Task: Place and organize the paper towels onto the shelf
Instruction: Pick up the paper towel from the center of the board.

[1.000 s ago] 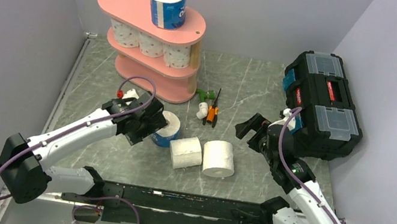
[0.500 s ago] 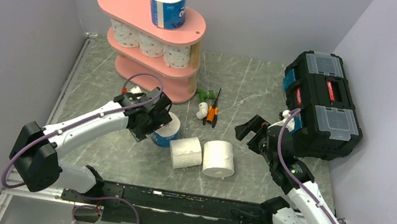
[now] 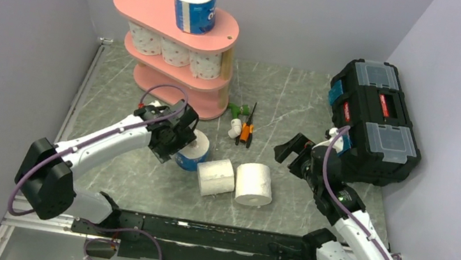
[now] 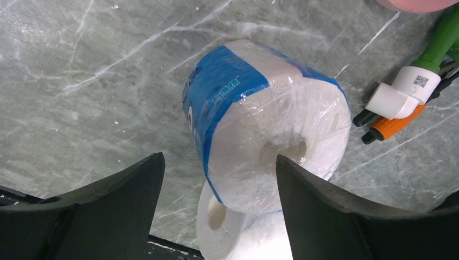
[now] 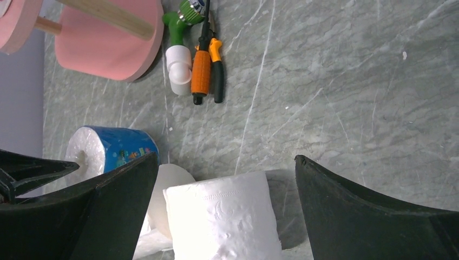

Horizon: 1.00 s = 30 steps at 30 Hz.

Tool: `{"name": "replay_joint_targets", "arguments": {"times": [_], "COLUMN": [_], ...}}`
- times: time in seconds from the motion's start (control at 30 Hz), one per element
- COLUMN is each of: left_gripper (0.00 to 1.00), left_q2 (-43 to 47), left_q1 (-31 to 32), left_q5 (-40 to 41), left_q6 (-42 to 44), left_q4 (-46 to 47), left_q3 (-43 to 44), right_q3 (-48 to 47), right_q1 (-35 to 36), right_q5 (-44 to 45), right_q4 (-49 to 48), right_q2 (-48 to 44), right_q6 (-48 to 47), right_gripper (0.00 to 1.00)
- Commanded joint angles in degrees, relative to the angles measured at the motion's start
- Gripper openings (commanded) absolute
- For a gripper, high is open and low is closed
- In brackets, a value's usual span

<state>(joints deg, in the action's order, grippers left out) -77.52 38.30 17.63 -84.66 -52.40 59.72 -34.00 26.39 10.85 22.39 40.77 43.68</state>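
The pink shelf stands at the back left. A blue-wrapped paper towel roll sits on its top board, and three pink-dotted rolls line the middle tier. On the table lie another blue-wrapped roll and two plain white rolls. My left gripper hangs open over the blue-wrapped roll, the right finger over its end face and the left one outside it, with a gap showing at the left finger. My right gripper is open above a plain white roll, holding nothing.
A black toolbox stands at the right wall. A white-and-green tool and orange-handled pliers lie between the shelf and my right gripper. Walls close in on three sides.
My left arm has shifted only slightly above the blue-wrapped roll on the table, and its jaws have narrowed a little. The right arm and the rolls have not moved.
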Motion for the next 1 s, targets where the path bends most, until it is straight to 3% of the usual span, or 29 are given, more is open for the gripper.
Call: {"name": "replay_joint_targets", "arguments": {"times": [0.0,0.27,0.47,0.57,0.8,0.97], "left_gripper": [0.80,0.73,0.60,0.58,0.39,0.38], "left_q2": [0.8,-1.7,-2.5,-2.6,-0.9,2.9], "left_q1": [-1.0,-1.4,-1.5,-1.4,-1.4,-2.3], "left_q5": [-0.4,-2.7,-3.2,-3.2,-1.8,1.3], "left_q6": [-1.3,-0.6,0.0,0.2,0.7,1.4], "left_q4": [-0.6,1.0,1.7,1.9,0.7,-3.8], "left_q3": [-0.3,-0.7,-1.0,-1.0,-0.9,1.1], "right_q3": [0.0,0.2,0.6,0.6,0.2,-0.3], "right_q1": [-0.5,-0.9,-1.2,-1.2,-1.3,-1.3], "right_q5": [-0.5,-0.8,-0.9,-0.8,-0.7,-0.4], "right_q4": [-2.2,-2.6,-2.7,-2.6,-2.4,-2.2], "right_q2": [0.0,0.7,1.1,1.1,1.2,1.3], "right_q6": [-0.9,-1.1,-0.9,-0.9,-1.0,-1.4], "right_gripper": [1.00,1.00,1.00,1.00,1.00,1.00]}}
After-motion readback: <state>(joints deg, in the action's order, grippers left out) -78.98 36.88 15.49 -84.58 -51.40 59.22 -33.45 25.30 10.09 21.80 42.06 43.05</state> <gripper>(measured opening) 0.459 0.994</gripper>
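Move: The blue-wrapped roll stands upright right at the left hand: its middle is about 3 cm ahead, 3 cm to the right and some 6 cm below. The nearer white roll lies about 11 cm right and 3 cm back, the farther white roll some 22 cm right and 3 cm back. The green fitting lies roughly 17 cm ahead and 14 cm right. From the idle right hand, the blue roll is about 25 cm left, level fore-and-aft, and 11 cm down. The left fingers close on the top of the blue-wrapped roll, ending in a pinch on its near-left wall, one finger against the outside and the other at the core hole. While closing from wide to about half open, the hand settles about 1 cm down onto the rim, its wrist nearly still, then stops closing and holds there. ##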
